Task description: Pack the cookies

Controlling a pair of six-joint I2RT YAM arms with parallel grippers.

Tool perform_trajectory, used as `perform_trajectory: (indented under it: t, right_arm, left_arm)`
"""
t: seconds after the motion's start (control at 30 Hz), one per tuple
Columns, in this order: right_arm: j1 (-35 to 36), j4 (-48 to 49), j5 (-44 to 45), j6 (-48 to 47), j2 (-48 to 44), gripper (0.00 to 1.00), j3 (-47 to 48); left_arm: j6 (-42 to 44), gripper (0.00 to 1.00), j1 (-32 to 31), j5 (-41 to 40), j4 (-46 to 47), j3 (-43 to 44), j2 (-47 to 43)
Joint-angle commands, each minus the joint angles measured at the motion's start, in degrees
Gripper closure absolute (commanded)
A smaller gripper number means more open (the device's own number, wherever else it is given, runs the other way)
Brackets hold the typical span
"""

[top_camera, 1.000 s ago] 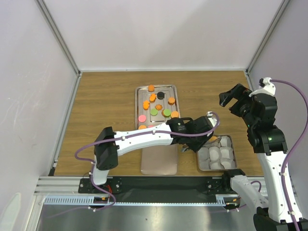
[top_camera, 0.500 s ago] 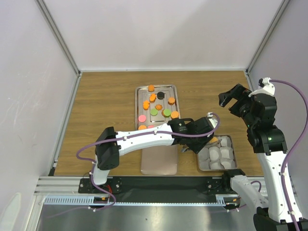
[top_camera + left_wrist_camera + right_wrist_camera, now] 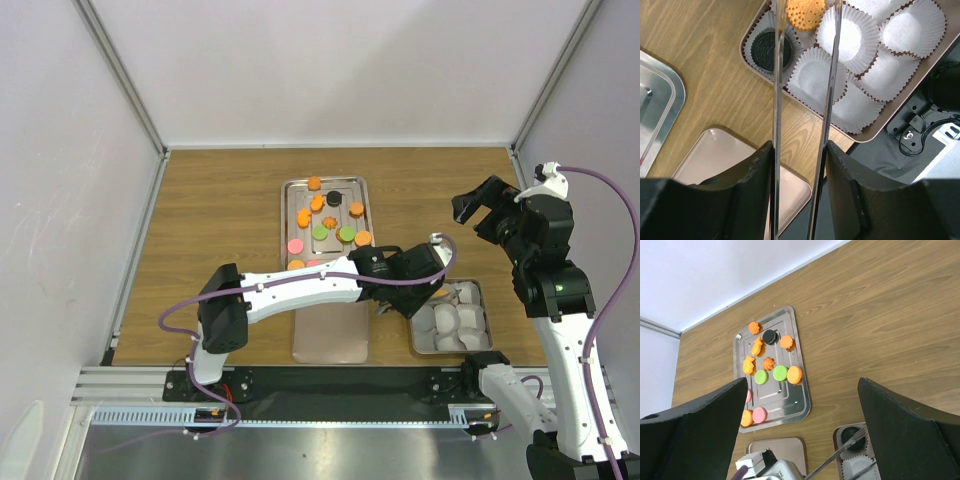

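Observation:
Several cookies, orange (image 3: 314,183), black (image 3: 333,199), green (image 3: 320,232) and pink (image 3: 295,245), lie on the steel tray (image 3: 284,215); they also show in the right wrist view (image 3: 780,373). My left gripper (image 3: 418,272) is shut on metal tongs (image 3: 777,100), whose tips reach over the small box (image 3: 412,342). An orange cookie (image 3: 805,12) sits between the tong tips at a paper cup; I cannot tell whether it is pinched. A black cookie (image 3: 767,50) lies in the corner cup. My right gripper (image 3: 480,205) is open and empty, high above the table's right side.
The box holds several empty white paper cups (image 3: 817,75). A flat pink lid (image 3: 332,335) lies left of the box, near the table's front edge. White walls enclose the wooden table (image 3: 220,220).
The left gripper with the tongs has hardly moved. The orange cookie at the tips shows less from above. The right arm has not moved.

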Motion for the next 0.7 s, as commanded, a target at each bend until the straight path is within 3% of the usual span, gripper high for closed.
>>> perform_trajectory:
  t: [0.0,0.33,0.67]
  right_arm:
    - [-0.19,1.66,-0.83,-0.08,-0.14,0.00,0.45]
    - [-0.11,2.45,-1.98,-0.08,1.26,0.00,-0.26]
    - [3.13,4.30,-4.61,0.01,3.99,0.00,-3.59]
  left_arm:
    - [1.32,0.52,-0.31,0.28,1.29,2.27,-4.29]
    - [-0.53,0.51,3.73,-4.63,1.12,-6.95,-19.58]
    - [-3.52,0.51,20.41,-8.07,-1.08,-27.78,-32.67]
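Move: The green cookie nearest the right side of the baking tray lies about 19 cm ahead of the left hand, 16 cm to its left and 13 cm below; the round orange cookie is some 4 cm to the right of it, the other green about 6 cm to its left. The packed orange cookie is 4 cm ahead of the left hand, 7 cm to its right and 12 cm below. From the right hand that first green cookie lies 8 cm ahead, 23 cm left, 32 cm below. The packed orange cookie is left in its paper cup as the left hand rises some 10 cm out of the box, then sweeps left about 17 cm and forward 8 towards the cookies on the baking tray, already sinking again at the end. It turns some 25 degrees counter-clockwise, its long blades staying half open and empty; the open right hand sinks about 3 cm and drifts left. ##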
